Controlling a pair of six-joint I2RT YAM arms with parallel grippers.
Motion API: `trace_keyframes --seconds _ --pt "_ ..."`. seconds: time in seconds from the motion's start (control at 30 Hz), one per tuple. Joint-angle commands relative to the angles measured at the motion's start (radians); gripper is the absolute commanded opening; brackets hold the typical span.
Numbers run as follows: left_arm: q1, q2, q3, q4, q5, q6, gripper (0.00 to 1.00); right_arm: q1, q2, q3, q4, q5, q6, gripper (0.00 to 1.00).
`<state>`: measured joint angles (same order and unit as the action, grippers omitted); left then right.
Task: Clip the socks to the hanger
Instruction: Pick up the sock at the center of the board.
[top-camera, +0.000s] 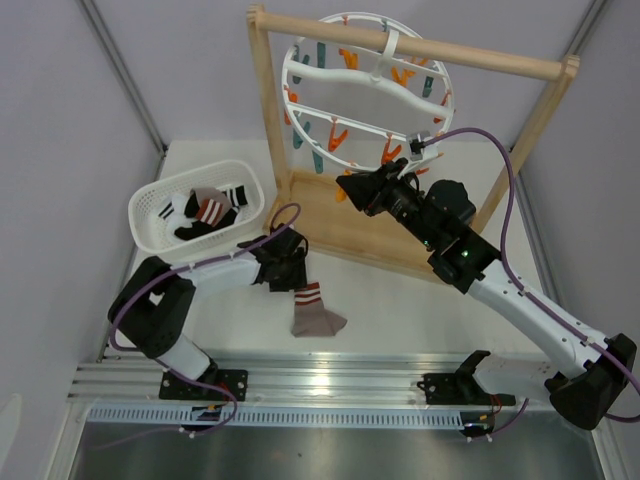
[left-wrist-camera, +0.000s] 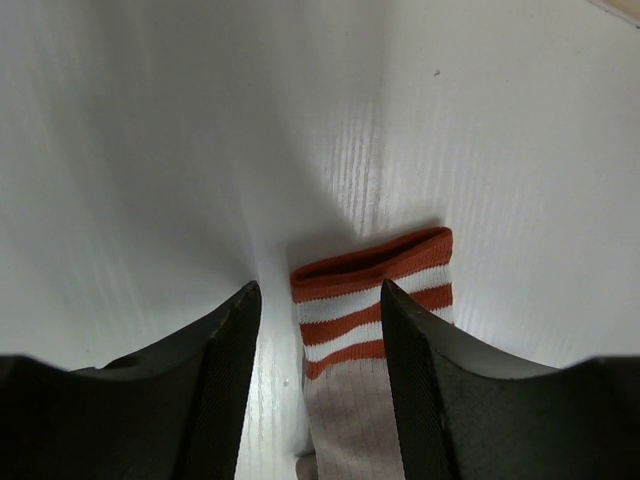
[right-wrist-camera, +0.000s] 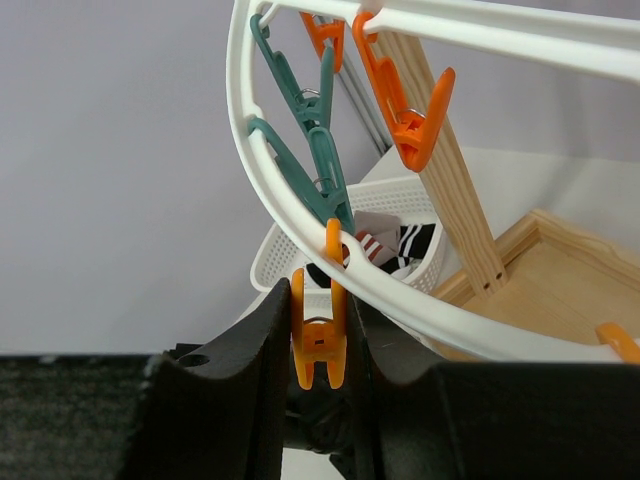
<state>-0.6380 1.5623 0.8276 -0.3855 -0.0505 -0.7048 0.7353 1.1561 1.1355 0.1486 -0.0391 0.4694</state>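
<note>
One taupe sock (top-camera: 314, 314) with a red-and-white striped cuff lies flat on the white table. My left gripper (top-camera: 289, 272) stands open just over that cuff. In the left wrist view the sock (left-wrist-camera: 368, 320) lies between the fingers, against the right one, with bare table on its left, and the gripper (left-wrist-camera: 320, 295) has not closed on it. A second sock (top-camera: 208, 206) lies in the basket. The round white hanger (top-camera: 300, 105) hangs from the wooden rack. My right gripper (top-camera: 347, 187) is at its lower rim, shut (right-wrist-camera: 320, 300) on an orange clip (right-wrist-camera: 320, 345) under the ring (right-wrist-camera: 420, 305).
The white mesh basket (top-camera: 150, 232) at the left also holds black socks with white stripes (top-camera: 195, 228). The wooden frame rack (top-camera: 270, 110) with its tray base (top-camera: 330, 225) stands behind. Teal (right-wrist-camera: 300, 150) and orange clips (right-wrist-camera: 415, 125) dangle from the ring.
</note>
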Motion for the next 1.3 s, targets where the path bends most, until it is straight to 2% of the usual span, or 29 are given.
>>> trace_keyframes --seconds 0.0,0.2,0.3,0.4,0.43,0.5,0.53,0.7,0.8,0.93,1.03,1.27 --pt "-0.022 0.036 0.034 0.002 -0.034 0.027 0.54 0.012 -0.006 -0.017 -0.053 -0.085 0.003 0.01" --pt "-0.054 0.087 0.054 -0.03 -0.061 0.018 0.46 0.012 -0.01 -0.019 -0.055 -0.084 0.005 0.01" --pt "-0.068 0.105 0.056 -0.046 -0.08 0.007 0.36 0.012 -0.013 -0.019 -0.057 -0.084 0.003 0.01" --pt "-0.077 0.116 0.045 -0.043 -0.084 -0.007 0.21 0.012 -0.013 -0.023 -0.053 -0.084 0.008 0.01" --pt "-0.078 0.119 0.044 -0.044 -0.083 -0.01 0.12 0.012 -0.013 -0.025 -0.052 -0.084 0.006 0.01" --pt "-0.086 0.113 0.036 -0.046 -0.084 -0.013 0.02 0.01 -0.013 -0.026 -0.052 -0.085 0.008 0.01" --pt "-0.088 0.108 0.035 -0.044 -0.084 -0.015 0.01 0.01 -0.013 -0.026 -0.05 -0.084 0.008 0.01" --pt "-0.091 0.012 0.025 -0.029 -0.113 0.007 0.01 0.01 -0.013 -0.028 -0.052 -0.087 0.005 0.01" --pt "-0.092 -0.115 0.015 0.016 -0.143 0.066 0.01 0.01 -0.012 -0.028 -0.049 -0.09 0.002 0.01" --pt "-0.091 -0.304 0.008 0.108 -0.14 0.235 0.01 0.01 -0.007 -0.026 -0.038 -0.099 -0.003 0.01" --pt "-0.091 -0.385 0.016 0.178 -0.118 0.365 0.01 0.01 -0.001 -0.023 -0.027 -0.111 -0.009 0.01" --pt "-0.091 -0.498 0.027 0.319 -0.069 0.565 0.01 0.01 0.017 -0.008 -0.014 -0.127 -0.029 0.01"
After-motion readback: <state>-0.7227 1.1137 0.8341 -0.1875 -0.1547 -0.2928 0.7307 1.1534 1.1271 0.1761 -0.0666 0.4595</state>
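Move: The brown sock lies flat on the table, its middle about 5 cm back and 5 cm right of the left hand, a centimetre or so below; its striped cuff is nearer, about 3 cm right and level fore-and-aft. The wooden tray's middle is some 15 cm ahead and 15 cm right, the basket roughly 20 cm ahead and 24 cm left. From the right hand, the sock is about 9 cm back, 5 cm left and 40 cm below. The sock's cuff is pinched near its left corner: the left hand eases about 2 cm right, barely sinking, as its fingers shut from half open. Keeping that grip, it then rises quickly by some 18 cm, drifting a few centimetres forward towards the tray, while the downward fingers swing outward by about 40 degrees with a slight clockwise turn. ##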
